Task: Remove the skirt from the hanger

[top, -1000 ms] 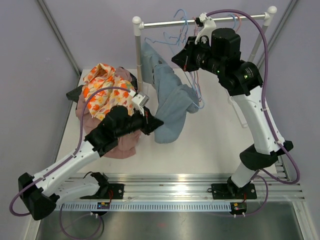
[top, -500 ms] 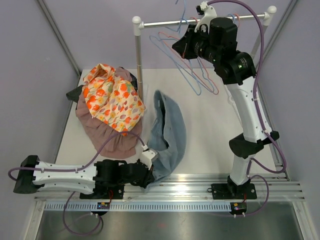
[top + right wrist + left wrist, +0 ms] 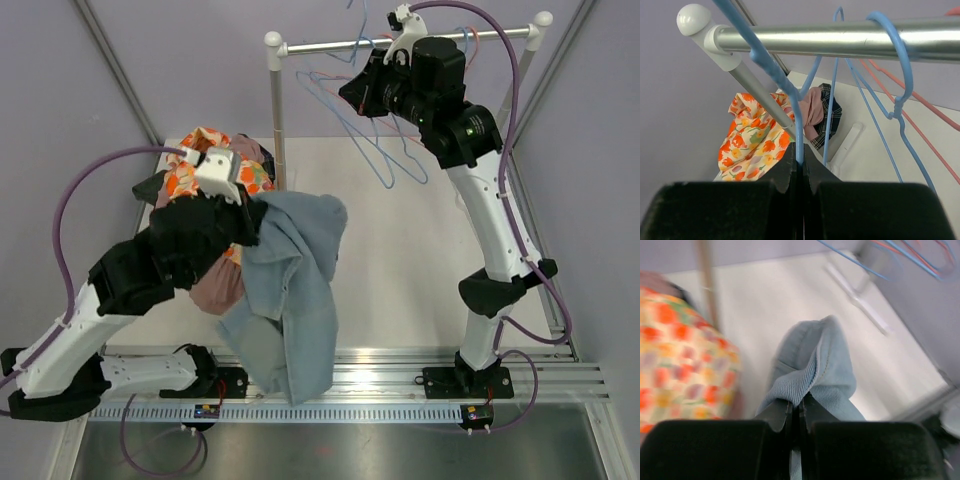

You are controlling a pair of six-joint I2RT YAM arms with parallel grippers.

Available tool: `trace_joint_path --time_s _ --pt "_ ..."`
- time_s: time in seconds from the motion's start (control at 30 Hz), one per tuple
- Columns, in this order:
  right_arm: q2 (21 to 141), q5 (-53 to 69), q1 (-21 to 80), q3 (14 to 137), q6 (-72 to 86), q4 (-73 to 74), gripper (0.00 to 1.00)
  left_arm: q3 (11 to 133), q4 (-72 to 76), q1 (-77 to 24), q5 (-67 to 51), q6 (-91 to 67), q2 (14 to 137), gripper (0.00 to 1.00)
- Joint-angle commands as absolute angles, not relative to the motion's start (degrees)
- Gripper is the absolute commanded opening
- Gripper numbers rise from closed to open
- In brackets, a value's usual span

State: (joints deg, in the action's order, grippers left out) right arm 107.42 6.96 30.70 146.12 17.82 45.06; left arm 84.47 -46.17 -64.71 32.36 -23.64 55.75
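Note:
The light blue skirt [image 3: 290, 300] is off the hanger and hangs from my raised left arm, draping down toward the table's front edge. In the left wrist view my left gripper [image 3: 799, 407] is shut on a fold of the skirt [image 3: 825, 365]. In the top view the cloth hides those fingers. My right gripper [image 3: 348, 97] is up at the rail, shut on the wire of a bare blue hanger [image 3: 385, 150]. In the right wrist view the hanger [image 3: 799, 115] runs straight down between the right gripper's [image 3: 800, 159] closed jaws.
A metal rail [image 3: 450, 37] on a white post [image 3: 275, 110] carries other blue and pink hangers [image 3: 920, 130]. A floral garment [image 3: 200, 165] and a pink one [image 3: 215, 290] lie piled at the left, with a plaid piece [image 3: 827, 107] behind them. A metal mounting strip [image 3: 350, 365] runs along the front.
My left arm has swung from low at the front edge up over the clothes pile, carrying the skirt with it. The right arm has held the bare hanger at the rail, nearly still.

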Motion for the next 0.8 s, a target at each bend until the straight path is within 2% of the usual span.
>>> trace_joint_path --time_s 0.0,0.1,0.27,0.37,0.43,0.57,0.6,0.63,0.67,0.7,0.73,0.77 --pt "105.21 7.47 30.76 143.72 18.72 41.4 0.0 94.99 -47.9 -54.07 32.16 -9.26 61.6 0.0" --pt "103.63 7.65 30.85 139.42 19.16 41.13 0.0 103.34 -48.16 -43.98 30.51 -5.37 66.69 0.0" --pt "99.59 8.44 30.85 129.57 19.86 38.06 0.0 114.51 -47.55 -20.44 17.68 -6.76 74.6 0.0" --pt "97.21 8.0 30.76 124.47 20.21 36.57 0.0 120.4 -47.81 -11.99 12.32 -7.64 82.77 0.0" --pt "96.42 8.09 30.76 123.14 20.21 36.21 0.0 124.61 -48.6 -8.54 6.44 -10.01 88.82 0.0" --pt "93.79 8.35 30.76 118.84 20.3 35.86 0.02 127.44 -47.03 -3.44 3.26 -11.51 95.17 0.0" --pt "93.26 8.52 30.76 118.22 20.13 35.86 0.1 128.57 -47.28 -2.47 2.64 -12.04 98.14 0.04" --pt "92.73 8.61 30.76 117.52 20.04 35.77 0.29 129.11 -47.29 -2.2 2.72 -12.13 98.17 0.07" --pt "91.59 8.7 30.76 116.9 19.87 35.42 0.58 129.46 -47.98 -1.85 2.72 -12.04 101.05 0.11" --pt "90.97 8.96 30.76 115.5 19.86 35.16 0.73 129.46 -48.08 -1.76 3.42 -11.78 102.12 0.15" --pt "90.36 9.14 30.76 114.88 19.95 34.9 0.82 129.03 -47.55 -1.58 4.38 -11.69 103.0 0.36" --pt "89.31 9.4 30.76 114.09 20.04 34.37 0.96 127.28 -47.03 -1.5 4.92 -11.6 104.57 0.62"
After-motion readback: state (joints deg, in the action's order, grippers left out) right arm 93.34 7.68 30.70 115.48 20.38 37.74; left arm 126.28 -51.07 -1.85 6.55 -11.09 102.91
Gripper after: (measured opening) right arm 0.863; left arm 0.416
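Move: The left hand holds the blue-grey skirt; the clothes pile on the basket lies about 30 cm ahead, 20 cm to its left and 30 cm below. The rack's left post stands some 28 cm ahead, 4 cm right, its middle 15 cm lower. The right hand holds the emptied blue hanger; the rail is roughly 10 cm ahead, level sideways, 4 cm higher, with another blue hanger on it 5 cm to the right. Left carries the skirt some 35 cm forward-left over the pile and opens; right lowers the hanger 8 cm, then opens. ##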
